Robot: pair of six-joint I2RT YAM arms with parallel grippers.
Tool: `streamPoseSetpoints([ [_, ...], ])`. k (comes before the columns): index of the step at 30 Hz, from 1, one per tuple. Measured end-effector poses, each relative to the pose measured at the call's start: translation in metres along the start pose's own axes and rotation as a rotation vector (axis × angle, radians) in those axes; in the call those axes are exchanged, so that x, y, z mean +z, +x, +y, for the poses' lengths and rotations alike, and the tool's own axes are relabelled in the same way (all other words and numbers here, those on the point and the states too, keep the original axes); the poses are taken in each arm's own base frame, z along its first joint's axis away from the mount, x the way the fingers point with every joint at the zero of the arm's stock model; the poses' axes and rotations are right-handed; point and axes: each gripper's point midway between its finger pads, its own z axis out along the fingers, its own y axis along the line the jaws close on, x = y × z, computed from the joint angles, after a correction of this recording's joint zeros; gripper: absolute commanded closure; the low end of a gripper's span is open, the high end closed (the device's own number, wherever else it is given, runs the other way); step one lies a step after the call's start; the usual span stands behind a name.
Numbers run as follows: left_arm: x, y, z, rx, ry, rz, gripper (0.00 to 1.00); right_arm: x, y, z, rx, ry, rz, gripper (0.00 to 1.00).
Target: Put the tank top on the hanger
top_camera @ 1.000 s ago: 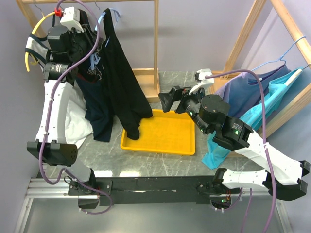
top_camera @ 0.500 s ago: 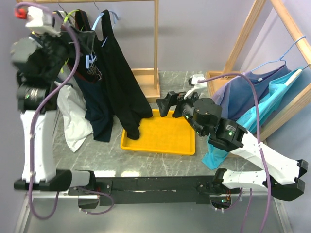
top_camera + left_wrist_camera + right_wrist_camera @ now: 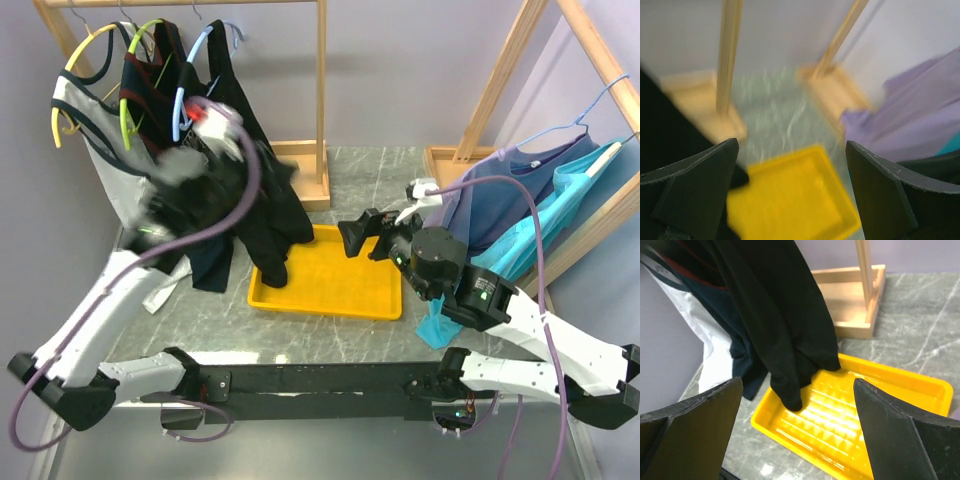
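Note:
The black tank top [image 3: 282,222] hangs from the light-blue hanger [image 3: 186,80] on the left wooden rack. Its lower end droops into the yellow tray [image 3: 350,282]. My left gripper [image 3: 791,146] is open and empty, and its view is blurred by motion. It looks past the black fabric [image 3: 667,127] onto the tray [image 3: 800,200]. In the top view that arm [image 3: 195,195] crosses in front of the hanging clothes. My right gripper [image 3: 797,382] is open and empty. It hovers above the tray [image 3: 875,415] and faces the tank top [image 3: 785,310] without touching it.
A yellow-green hanger and a yellow one carry a navy top and a white-grey top on the same rack. The rack's wooden base [image 3: 300,170] stands behind the tray. A second wooden rack at the right holds purple [image 3: 510,190] and teal [image 3: 560,200] garments.
My left gripper has opened and its arm has swung from the top of the rack down and right, toward the tray. The right arm has shifted slightly.

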Motion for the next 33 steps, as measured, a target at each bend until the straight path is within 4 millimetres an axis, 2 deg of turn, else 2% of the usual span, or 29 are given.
streamPoseSetpoints([
  [1, 0.004, 0.028, 0.007, -0.015, -0.029, 0.051, 0.05, -0.001, 0.004, -0.003, 0.003, 0.005, 0.001, 0.0],
  [3, 0.007, 0.096, 0.028, -0.048, -0.116, 0.169, 0.04, -0.002, 0.013, -0.009, 0.004, 0.014, 0.012, 0.0],
  [4, 0.005, 0.13, 0.042, -0.064, -0.177, 0.229, 0.02, -0.002, 0.02, -0.012, 0.004, 0.019, 0.021, 0.0],
  [6, -0.005, 0.185, 0.069, -0.092, -0.29, 0.314, 0.01, -0.002, 0.03, -0.016, 0.002, 0.027, 0.039, 0.0],
  [8, -0.019, 0.22, 0.091, -0.116, -0.383, 0.357, 0.01, -0.001, 0.038, -0.019, 0.002, 0.034, 0.052, 0.0],
  [10, -0.036, 0.244, 0.11, -0.147, -0.469, 0.365, 0.01, 0.0, 0.046, -0.021, 0.002, 0.039, 0.065, 0.0],
  [12, -0.045, 0.254, 0.121, -0.166, -0.524, 0.355, 0.01, 0.001, 0.052, -0.023, 0.003, 0.042, 0.076, 0.0],
  [14, -0.045, 0.258, 0.13, -0.186, -0.561, 0.331, 0.01, 0.002, 0.057, -0.023, 0.006, 0.042, 0.084, 0.0],
  [17, -0.03, 0.261, 0.148, -0.227, -0.594, 0.307, 0.01, 0.002, 0.061, -0.023, 0.013, 0.036, 0.093, 0.0],
  [21, -0.013, 0.277, 0.193, -0.275, -0.669, 0.318, 0.01, 0.003, 0.062, -0.02, 0.024, 0.027, 0.096, 0.0],
  [23, -0.005, 0.282, 0.209, -0.3, -0.691, 0.337, 0.03, 0.003, 0.062, -0.02, 0.025, 0.025, 0.096, 0.0],
  [25, 0.006, 0.281, 0.216, -0.322, -0.691, 0.332, 0.08, 0.003, 0.062, -0.02, 0.025, 0.026, 0.096, 0.0],
  [27, 0.02, 0.276, 0.215, -0.34, -0.668, 0.321, 0.11, 0.003, 0.062, -0.02, 0.027, 0.024, 0.094, 0.0],
  [30, 0.043, 0.268, 0.211, -0.36, -0.63, 0.3, 0.25, 0.003, 0.062, -0.019, 0.026, 0.024, 0.095, 0.0],
  [31, 0.05, 0.266, 0.211, -0.367, -0.621, 0.294, 0.4, 0.003, 0.062, -0.019, 0.026, 0.024, 0.096, 0.0],
  [33, 0.06, 0.268, 0.211, -0.381, -0.609, 0.291, 0.54, 0.004, 0.063, -0.019, 0.024, 0.025, 0.098, 0.0],
])
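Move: Below and ahead of the open left hand hangs the black tank top; its lower part is about 13 cm farther out, 4 cm to the left and some 32 cm down. The navy top's lower end lies roughly 8 cm ahead, 14 cm left and 37 cm down; the yellow tray's middle is 3 cm ahead, 12 cm right, 45 cm down. From the right hand, the tank top's lower part is about 20 cm ahead, 22 cm left and 22 cm down. Dropping about 30 cm beside the hanging black tank top, the left hand tips its fingers some 35 degrees downward and swings them counter-clockwise, then reaches forward about 12 cm to the shirt's lower part, where the wide-open fingers begin to close around the cloth. The right hand, empty and open, sinks about 6 cm towards the yellow tray and stops. ##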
